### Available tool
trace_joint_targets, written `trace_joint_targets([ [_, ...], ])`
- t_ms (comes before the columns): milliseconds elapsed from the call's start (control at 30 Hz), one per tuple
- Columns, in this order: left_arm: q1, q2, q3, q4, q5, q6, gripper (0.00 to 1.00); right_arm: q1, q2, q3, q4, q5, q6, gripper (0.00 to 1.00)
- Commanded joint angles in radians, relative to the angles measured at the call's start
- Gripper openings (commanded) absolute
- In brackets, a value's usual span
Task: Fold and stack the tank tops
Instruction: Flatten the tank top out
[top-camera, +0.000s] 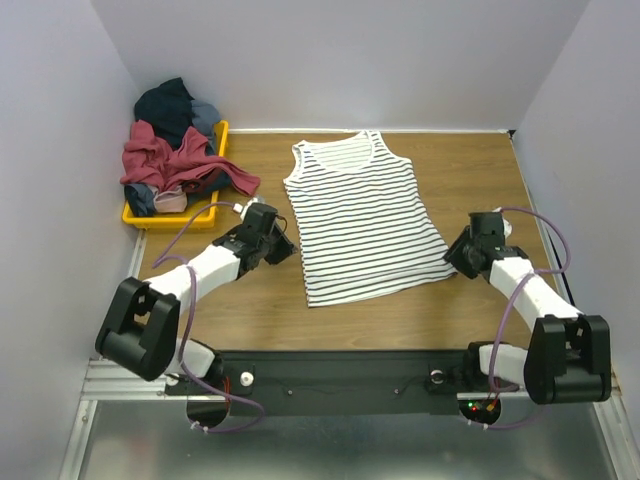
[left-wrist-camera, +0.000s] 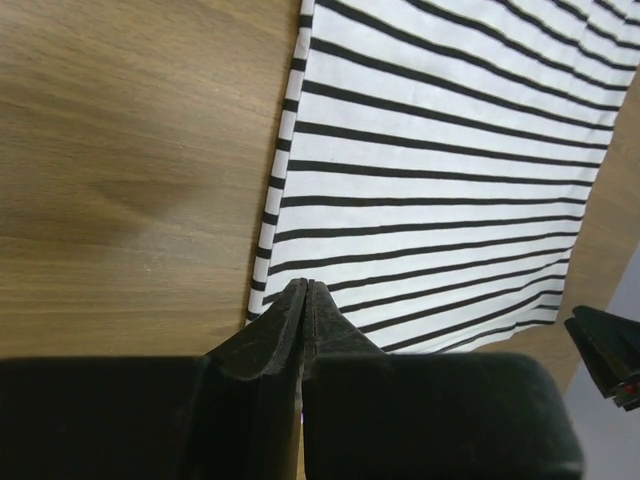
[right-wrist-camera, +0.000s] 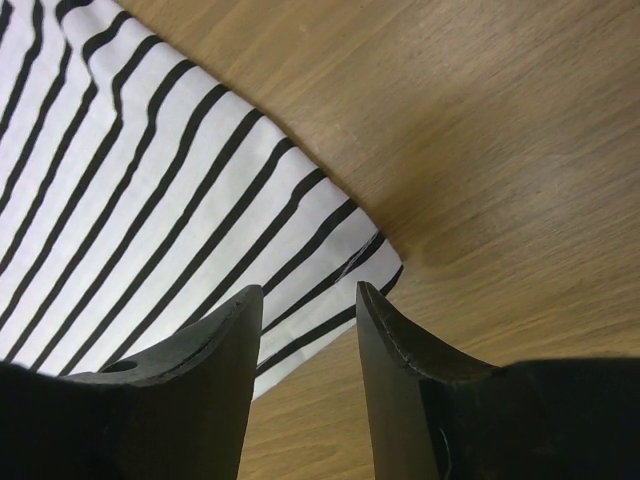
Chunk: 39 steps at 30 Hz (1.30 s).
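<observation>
One tank top (top-camera: 365, 215), white with thin dark stripes, lies flat in the middle of the wooden table, neck toward the far wall. My left gripper (top-camera: 283, 243) sits at its left edge near the hem. In the left wrist view its jaws (left-wrist-camera: 306, 285) are pressed together over the hem corner of the striped cloth (left-wrist-camera: 440, 150), with no cloth seen pinched between them. My right gripper (top-camera: 455, 255) hovers at the top's right hem corner. It stands open (right-wrist-camera: 308, 290), with the striped corner (right-wrist-camera: 150, 220) showing in the gap and nothing held.
A yellow tray (top-camera: 165, 215) at the back left holds a heap of red, dark blue and grey garments (top-camera: 170, 140). Grey walls close in the table (top-camera: 480, 170) on three sides. The right gripper's tip (left-wrist-camera: 610, 350) shows in the left wrist view.
</observation>
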Motion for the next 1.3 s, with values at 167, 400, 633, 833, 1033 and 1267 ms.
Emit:
trace_joint_targets([
  [167,0.070,0.082,0.065,0.088,0.071,0.025,0.13,-0.005,0.113,-0.026,0.095,0.159,0.036,0.48],
  [400,0.148,0.105,0.135,0.099,0.064,0.048,0.22,-0.038,0.082,0.043,0.100,0.192,-0.022,0.47],
  [633,0.184,0.309,0.342,0.125,0.091,0.115,0.27,0.337,0.083,0.175,0.006,0.251,0.030,0.47],
  [833,0.185,0.539,0.618,0.045,0.061,0.189,0.37,0.710,0.273,0.270,0.003,0.325,0.134,0.46],
  [1033,0.193,0.659,0.792,-0.091,-0.071,0.280,0.46,0.993,0.461,0.416,0.003,0.349,0.171,0.46],
  [1267,0.199,0.726,0.859,-0.148,-0.162,0.333,0.46,1.137,0.633,0.554,0.003,0.352,0.168,0.46],
])
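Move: The armpit corner of the tank top's left side lies about 25 cm ahead of my left hand, 3 cm to its left and 8 cm below; the dangling end of the red cloth is at much the same distance ahead, 12 cm left. For my right hand, the left hem corner is some 35 cm left, 8 cm back and 4 cm down. The right hem corner sits 2 cm to its right, and the hem's middle is 17 cm left, 7 cm back. I dip my right hand a few centimetres rightward beside the right hem corner, then lift it and swing it some 33 cm left over the shirt's lower part, turning about 45 degrees counter-clockwise and sinking to just short of the left hem corner, fingers still half open. Meanwhile my left hand runs forward about 22 cm along the left side, first dipping, then rising and sinking again, opening its fingers as it nears the armpit. ##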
